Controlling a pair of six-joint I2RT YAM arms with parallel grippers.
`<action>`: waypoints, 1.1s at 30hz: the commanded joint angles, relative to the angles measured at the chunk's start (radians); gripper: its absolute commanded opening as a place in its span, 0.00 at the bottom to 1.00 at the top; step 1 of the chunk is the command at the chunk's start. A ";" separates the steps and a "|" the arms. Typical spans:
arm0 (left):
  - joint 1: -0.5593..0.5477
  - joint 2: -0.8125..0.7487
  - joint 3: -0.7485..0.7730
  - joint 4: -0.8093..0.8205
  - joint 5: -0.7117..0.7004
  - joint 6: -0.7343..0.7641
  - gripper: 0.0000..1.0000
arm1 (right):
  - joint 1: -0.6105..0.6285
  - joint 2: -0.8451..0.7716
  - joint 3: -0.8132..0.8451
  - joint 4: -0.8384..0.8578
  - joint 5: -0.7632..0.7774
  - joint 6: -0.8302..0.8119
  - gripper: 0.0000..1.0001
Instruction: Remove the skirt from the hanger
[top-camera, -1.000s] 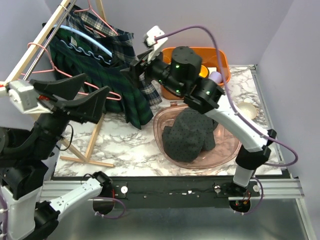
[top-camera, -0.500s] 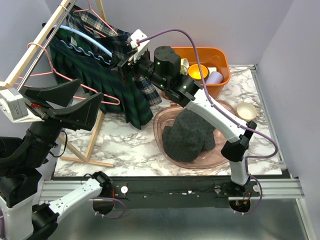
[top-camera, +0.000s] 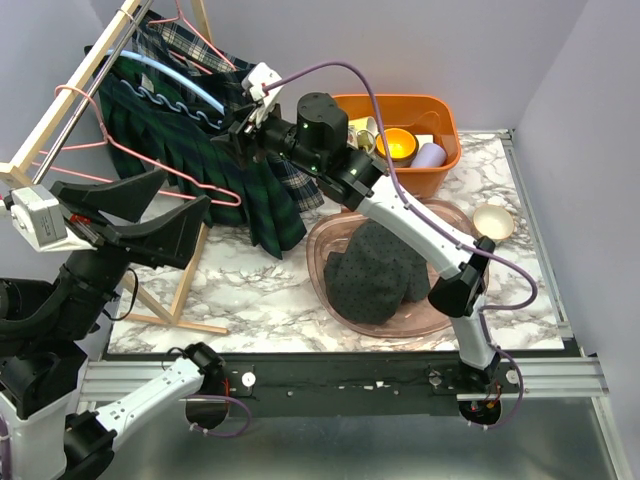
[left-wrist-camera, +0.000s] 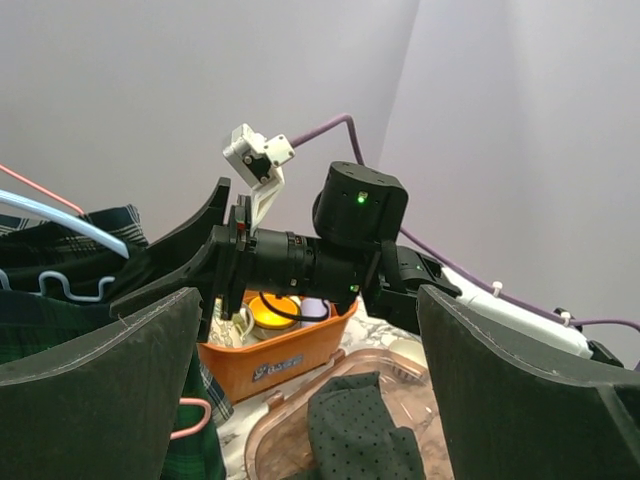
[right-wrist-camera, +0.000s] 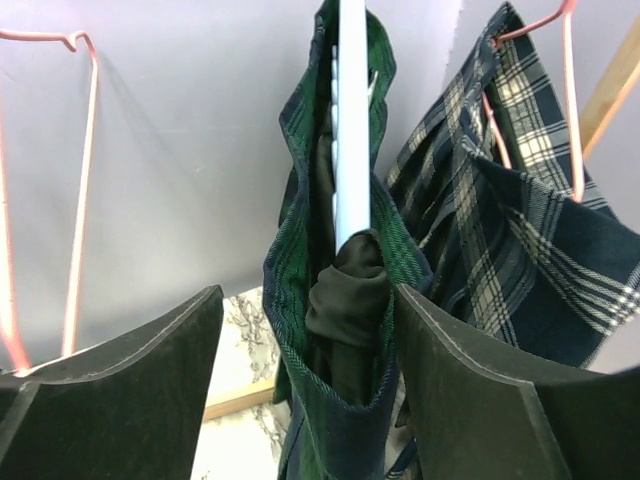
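Observation:
A dark green plaid skirt (top-camera: 235, 185) hangs from a light blue hanger (top-camera: 185, 85) on the wooden rack (top-camera: 70, 90) at the back left. My right gripper (top-camera: 238, 135) reaches across to the skirt's near end. In the right wrist view the skirt's waistband (right-wrist-camera: 340, 300) and the hanger's end (right-wrist-camera: 352, 120) lie between that gripper's (right-wrist-camera: 310, 370) open jaws; the right fingertip (right-wrist-camera: 480, 380) is against the fabric. My left gripper (top-camera: 165, 215) stands open below the rack, beside an empty pink hanger (top-camera: 170, 180), with nothing between its fingers (left-wrist-camera: 90, 390).
A second, lighter plaid skirt (right-wrist-camera: 540, 240) hangs on a pink hanger just behind. A pink tray (top-camera: 320, 270) holding dark dotted cloth (top-camera: 375, 270) sits mid-table, an orange bin (top-camera: 445, 150) with cups behind it, a small bowl (top-camera: 493, 220) to the right.
My right arm has moved slightly left at the skirt's end, and its jaws now straddle the waistband. The left gripper has sunk slightly.

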 joint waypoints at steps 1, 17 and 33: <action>-0.005 -0.013 -0.009 -0.024 -0.014 0.008 0.99 | 0.005 0.058 0.035 0.041 -0.034 0.028 0.72; -0.005 -0.044 -0.026 -0.034 -0.044 0.037 0.99 | 0.005 0.050 0.047 0.122 0.012 0.034 0.19; -0.003 -0.041 -0.022 -0.057 -0.101 0.068 0.99 | 0.007 -0.057 0.044 0.330 -0.040 0.128 0.01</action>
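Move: The bunched waistband of the dark green skirt, at the near end of the blue hanger, lies just off the right fingertips: about 2 cm ahead, 3 cm left and 2 cm below. The blue hanger's middle is some 8 cm ahead, 11 cm left and 3 cm up, the navy plaid skirt about 11 cm ahead, 4 cm left and 5 cm lower, and the empty pink hanger's end roughly 8 cm back, 1 cm left and 4 cm down. From the open left hand, the waistband is about 19 cm ahead, 1 cm right and 13 cm below. The right hand eases left and down, about 2 cm each way and a little forward, to bring its open fingers around the bunched waistband below the end of the blue hanger, then they close and pinch the cloth. Keeping that pinch, it lifts by some 3 cm while drawing back and right by about a centimetre each, the wrist rolling only some 5 degrees. ##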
